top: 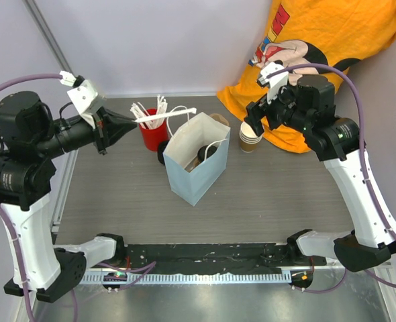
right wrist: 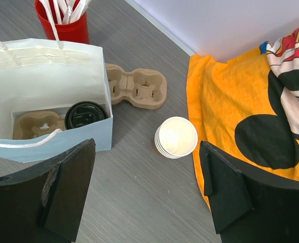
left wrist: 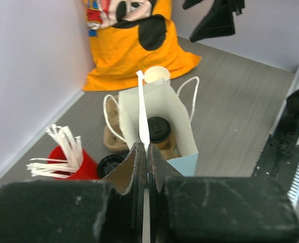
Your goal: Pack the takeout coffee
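The takeout coffee (right wrist: 86, 114), a cup under a black lid, sits in a brown pulp tray (right wrist: 34, 124) inside the open light-blue paper bag (right wrist: 53, 147). It also shows in the top view, the takeout coffee (top: 208, 151) within the bag (top: 191, 178), and in the left wrist view, the takeout coffee (left wrist: 158, 129). My left gripper (top: 134, 121) is left of the bag, shut on a white stick (top: 168, 115) whose far end reaches over the bag's rim. From the left wrist, that stick (left wrist: 142, 109) runs out of the closed left gripper (left wrist: 147, 149). My right gripper (right wrist: 147, 147) stands open, empty, above the table.
A stack of paper cups (right wrist: 176, 136) stands right of the bag, below my right gripper (top: 258, 121). A red cup of white sticks (top: 153, 134) and a loose black lid (left wrist: 109, 164) sit left of the bag. A second pulp tray (right wrist: 137, 88) lies behind the bag. Orange shirt (top: 319, 40) at back right.
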Tool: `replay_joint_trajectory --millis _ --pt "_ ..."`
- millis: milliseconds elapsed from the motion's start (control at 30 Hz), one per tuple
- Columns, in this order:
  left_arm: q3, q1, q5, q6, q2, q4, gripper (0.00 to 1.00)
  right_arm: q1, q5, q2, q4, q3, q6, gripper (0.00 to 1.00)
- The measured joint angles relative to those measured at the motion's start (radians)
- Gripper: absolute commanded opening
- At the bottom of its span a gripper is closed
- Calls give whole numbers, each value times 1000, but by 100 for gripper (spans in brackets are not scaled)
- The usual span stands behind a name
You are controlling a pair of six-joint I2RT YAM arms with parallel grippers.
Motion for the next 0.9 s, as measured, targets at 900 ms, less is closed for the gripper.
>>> replay_joint_trajectory --millis 900 --pt "58 -570 -608 127 287 -207 0 -50 25 -10 6 14 8 88"
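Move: The left hand already holds a white straw, pointing to the right. The blue-white bag's open mouth lies about 12 cm ahead of this hand, 15 cm to its right and some 19 cm below; inside, the black-lidded coffee is roughly 15 cm ahead, 18 cm right. The red straw cup stands about 22 cm ahead and 2 cm right, far below. From the idle right hand the mouth is about 14 cm left, nearly level forward and 10 cm lower. Keeping its shut fingers pinched on the end of the straw, the left hand comes down about 10 cm and some 7 cm to the right towards the open bag, with a smaller reach forward that comes in after the first sideways swing. As it sinks the wrist tips over by nearly 30 degrees, so that the straw, which stuck out almost level, now slants down to the right and forward at the bag's mouth, aimed at the black-lidded coffee inside. ##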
